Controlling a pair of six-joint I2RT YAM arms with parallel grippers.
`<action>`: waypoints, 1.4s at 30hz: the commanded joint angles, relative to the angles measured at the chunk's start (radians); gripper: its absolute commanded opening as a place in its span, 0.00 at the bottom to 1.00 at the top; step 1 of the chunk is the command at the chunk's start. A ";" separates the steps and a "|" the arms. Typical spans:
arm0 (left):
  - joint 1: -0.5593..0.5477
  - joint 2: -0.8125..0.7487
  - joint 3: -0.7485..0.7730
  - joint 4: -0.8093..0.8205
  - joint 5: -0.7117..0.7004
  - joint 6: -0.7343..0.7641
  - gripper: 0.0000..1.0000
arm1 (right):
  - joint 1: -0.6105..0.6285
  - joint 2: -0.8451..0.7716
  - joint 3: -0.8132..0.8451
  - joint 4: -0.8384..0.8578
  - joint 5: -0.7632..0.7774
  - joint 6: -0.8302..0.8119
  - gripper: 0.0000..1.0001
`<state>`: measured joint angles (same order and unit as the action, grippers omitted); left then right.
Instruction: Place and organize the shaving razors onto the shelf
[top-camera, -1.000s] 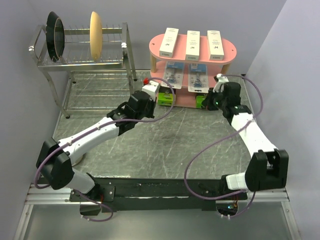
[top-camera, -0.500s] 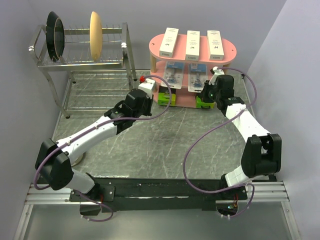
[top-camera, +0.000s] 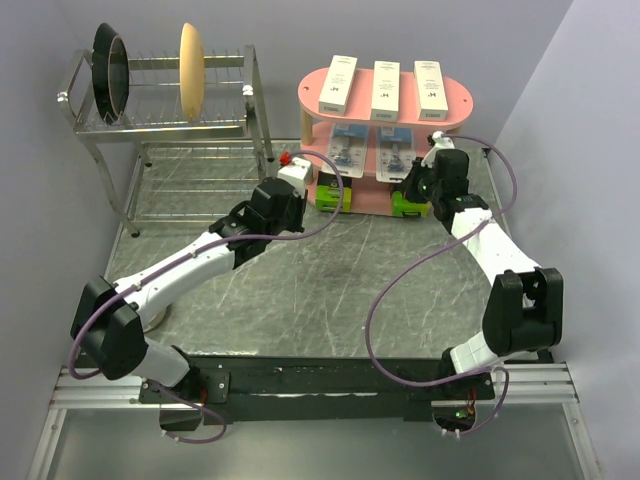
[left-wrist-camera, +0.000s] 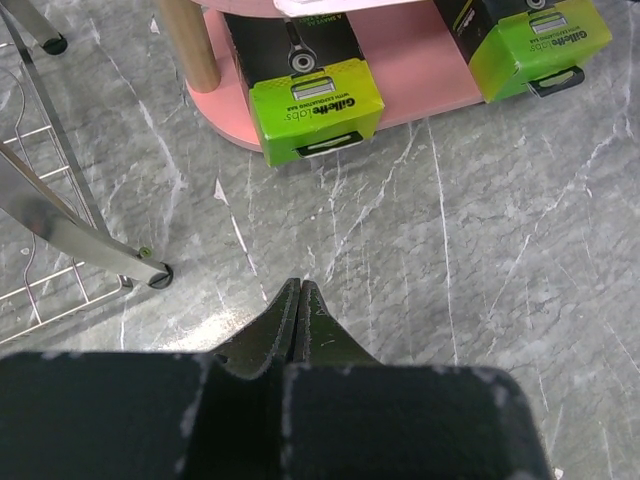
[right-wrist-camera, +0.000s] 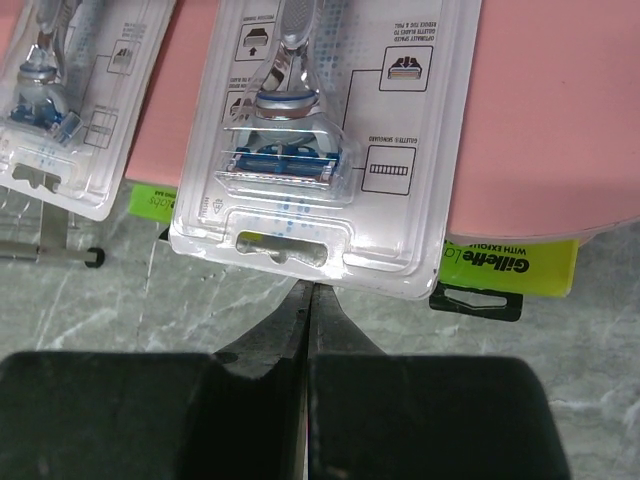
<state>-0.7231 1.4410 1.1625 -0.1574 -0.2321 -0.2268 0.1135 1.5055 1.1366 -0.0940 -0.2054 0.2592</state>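
The pink shelf (top-camera: 455, 97) holds three white boxes (top-camera: 386, 88) on its top board. Two blister packs (top-camera: 397, 155) lie on the middle board, and two black-and-lime boxes (top-camera: 333, 197) sit on the bottom board. My left gripper (top-camera: 303, 185) is shut and empty, hovering over the table just in front of the left green box (left-wrist-camera: 315, 115). My right gripper (top-camera: 412, 187) is shut, and its tips (right-wrist-camera: 308, 290) sit right under the front edge of the right blister pack (right-wrist-camera: 310, 150). The right green box (right-wrist-camera: 510, 265) pokes out below the middle board (right-wrist-camera: 550, 120).
A metal dish rack (top-camera: 160, 125) with black pans and a tan bowl (top-camera: 191, 57) stands at the back left. Its leg (left-wrist-camera: 80, 235) is close to the left of my left gripper. A wooden shelf post (left-wrist-camera: 190, 45) stands beside the left green box.
My right arm has swung in to the shelf's right front, and its tip is now at the blister pack's edge. My left gripper has barely moved.
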 joint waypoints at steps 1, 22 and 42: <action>0.002 0.002 0.029 0.038 0.020 -0.003 0.01 | 0.003 -0.040 -0.018 0.059 0.020 0.020 0.00; 0.004 -0.001 -0.038 0.016 0.102 0.089 1.00 | 0.003 -0.663 -0.147 -0.645 -0.137 -0.449 1.00; 0.021 0.067 0.156 -0.051 0.086 0.348 0.99 | 0.005 -0.789 0.077 -0.828 0.063 -0.228 1.00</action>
<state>-0.7044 1.5078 1.2339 -0.2306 -0.1463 0.0486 0.1143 0.7406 1.1995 -0.9092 -0.1352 0.0444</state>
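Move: The right hand's shut fingertips are at the front edge of the right-hand razor pack on the middle shelf, whose middle lies about 8 cm ahead, 2 cm left and roughly level in height. The left razor pack is some 9 cm ahead and 13 cm left, the right green box about 6 cm ahead, straight in line and 10 cm lower. From the left hand the right razor pack lies about 17 cm ahead, 21 cm right and 2 cm lower. Backing about 23 cm off the right razor pack, the right hand also rises some 11; both grippers open. ##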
